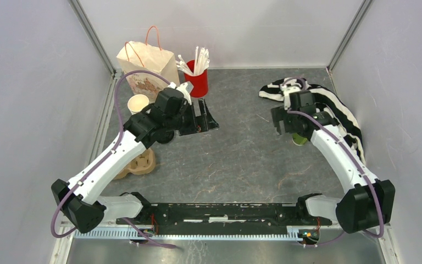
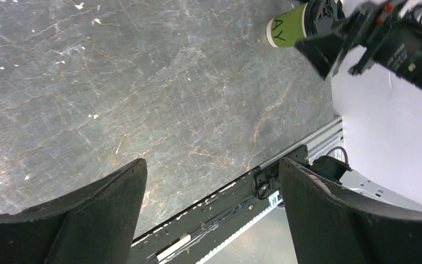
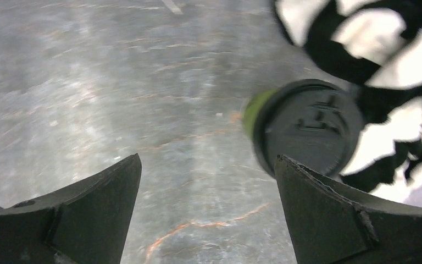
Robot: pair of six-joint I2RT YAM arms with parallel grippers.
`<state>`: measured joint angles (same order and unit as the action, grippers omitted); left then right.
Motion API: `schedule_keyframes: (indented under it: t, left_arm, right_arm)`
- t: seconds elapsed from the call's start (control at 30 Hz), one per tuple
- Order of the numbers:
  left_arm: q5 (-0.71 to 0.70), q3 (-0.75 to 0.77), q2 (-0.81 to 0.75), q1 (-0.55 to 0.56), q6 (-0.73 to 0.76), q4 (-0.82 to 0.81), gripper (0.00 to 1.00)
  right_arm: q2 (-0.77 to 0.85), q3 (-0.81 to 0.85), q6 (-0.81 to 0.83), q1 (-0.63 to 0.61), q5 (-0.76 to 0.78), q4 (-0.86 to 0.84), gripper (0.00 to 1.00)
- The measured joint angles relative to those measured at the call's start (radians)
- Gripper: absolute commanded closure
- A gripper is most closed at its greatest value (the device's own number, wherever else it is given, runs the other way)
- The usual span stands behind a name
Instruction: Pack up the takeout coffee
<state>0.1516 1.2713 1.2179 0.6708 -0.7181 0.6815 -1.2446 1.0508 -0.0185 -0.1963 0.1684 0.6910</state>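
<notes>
One takeout coffee shows: a small green cup (image 3: 251,111) with a round black lid (image 3: 307,126), standing by the striped cloth. In the top view this cup (image 1: 300,141) is mostly hidden under my right arm. My right gripper (image 1: 288,131) hovers over it, open (image 3: 209,159); the lid lies just beyond the right fingertip (image 3: 307,181), outside the gap. In the left wrist view the same green cup (image 2: 287,26) appears far off under the right gripper. My left gripper (image 1: 200,118) is open (image 2: 211,170) over bare table near the red cup, holding nothing.
A paper bag (image 1: 145,66) with red handles stands at the back left, next to a red cup of white sticks (image 1: 198,80). A lidless cup (image 1: 138,103) and a brown pulp carrier (image 1: 141,163) lie by the left arm. A black-and-white cloth (image 1: 335,110) is heaped at the right.
</notes>
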Motion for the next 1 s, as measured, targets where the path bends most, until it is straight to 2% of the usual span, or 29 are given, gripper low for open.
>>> schedule_keyframes:
  t: [0.23,0.4,0.53,0.67,0.77,1.0]
  left_arm:
    - [-0.03,0.026,0.001,-0.103,0.024,0.093,0.05]
    - [-0.11,0.144,0.032,-0.22,0.078,0.219,0.06]
    - [-0.182,0.232,0.08,-0.353,0.113,0.288,0.13]
    - [-0.252,0.277,0.15,-0.555,0.135,0.309,0.2]
    - [-0.291,0.285,0.208,-0.678,0.156,0.294,0.32]
    - [-0.314,0.299,0.362,-0.795,0.205,0.249,0.45]
  right_arm:
    - [-0.035,0.05,-0.022,-0.273,-0.113,0.029,0.02]
    - [-0.067,0.082,-0.072,-0.409,-0.242,0.021,0.02]
    - [-0.114,0.165,-0.085,-0.441,-0.285,0.051,0.02]
    - [-0.182,0.313,-0.08,-0.441,-0.278,0.092,0.02]
    - [-0.224,0.388,-0.059,-0.44,-0.269,0.093,0.02]
    - [-0.28,0.409,0.021,-0.436,-0.215,0.115,0.02]
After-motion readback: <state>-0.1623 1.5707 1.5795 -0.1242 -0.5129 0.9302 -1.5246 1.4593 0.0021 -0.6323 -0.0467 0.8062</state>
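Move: The cup stack stands roughly 28 cm to the left hand's left and 16 cm ahead, its middle about 18 cm below. From that hand, the black lid is some 21 cm left, 9 ahead; the paper bag 25 left, 28 ahead; the cup tray 35 left, level with it. From the right hand the stack is about 56 cm left, 8 ahead, and the lidded cup 8 cm right, level. Left sweeps some 30 cm left, 15 forward towards the cup stack, fingers half-closing; open right swings 20 left. ##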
